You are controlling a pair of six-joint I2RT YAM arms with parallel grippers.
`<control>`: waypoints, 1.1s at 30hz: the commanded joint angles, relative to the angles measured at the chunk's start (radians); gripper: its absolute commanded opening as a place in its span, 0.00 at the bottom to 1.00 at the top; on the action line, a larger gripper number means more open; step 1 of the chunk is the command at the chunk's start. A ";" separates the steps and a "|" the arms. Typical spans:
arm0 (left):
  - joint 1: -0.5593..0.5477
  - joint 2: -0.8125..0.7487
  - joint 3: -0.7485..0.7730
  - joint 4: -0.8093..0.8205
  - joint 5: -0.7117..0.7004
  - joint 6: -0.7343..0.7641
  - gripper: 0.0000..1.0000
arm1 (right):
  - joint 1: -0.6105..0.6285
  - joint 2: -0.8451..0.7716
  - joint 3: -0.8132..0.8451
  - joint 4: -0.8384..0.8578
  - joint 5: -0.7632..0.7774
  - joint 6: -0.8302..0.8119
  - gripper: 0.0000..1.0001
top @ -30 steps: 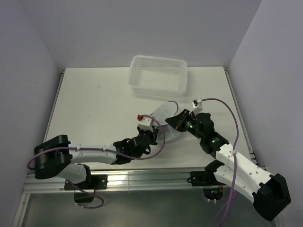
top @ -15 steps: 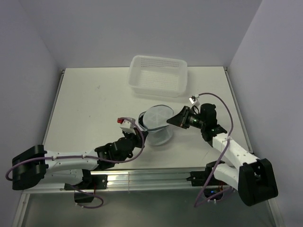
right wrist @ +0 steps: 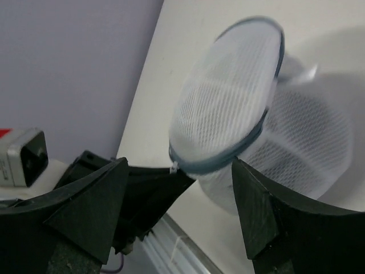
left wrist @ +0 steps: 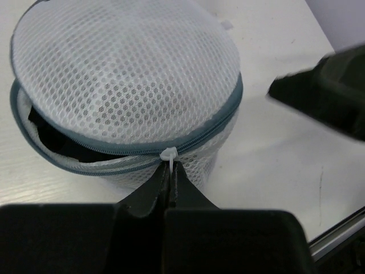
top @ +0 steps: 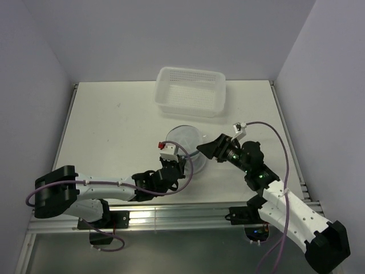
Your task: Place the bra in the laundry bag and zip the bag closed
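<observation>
The laundry bag [left wrist: 125, 74] is a round white mesh pod with a grey-blue zipper rim, lying mid-table [top: 185, 140]. Its zipper is partly open on the left, and the black bra [left wrist: 51, 137] shows inside through the gap. My left gripper [left wrist: 170, 166] is shut on the white zipper pull [left wrist: 169, 154] at the bag's near side, and it also shows from above [top: 180, 164]. My right gripper [right wrist: 179, 194] stands open just right of the bag [right wrist: 228, 108], its fingers apart with the bag's rim between them [top: 204, 149].
A white perforated plastic basket [top: 191, 91] stands at the back of the table, behind the bag. The table's near edge and metal rail [top: 171, 214] run just behind both arms. Purple cables loop off both wrists.
My right gripper has opened and let go of the bag. My left gripper, still shut on the pull, is at about the same place.
</observation>
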 commanded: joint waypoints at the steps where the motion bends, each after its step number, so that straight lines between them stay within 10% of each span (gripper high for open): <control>1: -0.016 0.027 0.069 0.049 -0.011 -0.005 0.00 | 0.098 -0.014 -0.060 0.030 0.167 0.131 0.77; 14: -0.053 0.020 0.045 0.082 0.018 -0.009 0.00 | 0.198 0.180 0.014 0.120 0.201 0.180 0.53; 20: -0.053 0.012 0.020 0.099 0.026 0.021 0.00 | 0.191 0.154 0.018 0.100 0.254 0.157 0.00; 33: 0.039 -0.193 -0.153 -0.059 -0.031 -0.003 0.00 | -0.246 0.311 0.199 0.056 -0.060 -0.098 0.00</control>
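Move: The closed stretch of the laundry bag's zip that the open right fingers go for lies about 3 cm left of them, 1 cm back and 5 cm below. The left fingers hold the zip pull; from them that stretch is some 4 cm to the right and 3 cm ahead, about level, while the open gap in the zip is roughly 4 cm ahead, 4 cm left and slightly below. From the right hand, the white basket is some 27 cm ahead, 4 cm left and 14 cm below. Down about 5 cm and some 3 cm left, tipping a little more downward, the right hand comes onto the closed zip and pinches it shut in its fingers, then draws it about 5 cm forward and 5 cm right, rising slightly. The left hand, keeping the pull pinched, first eases some 2 cm right and a little back, then pulls about 4 cm left. ##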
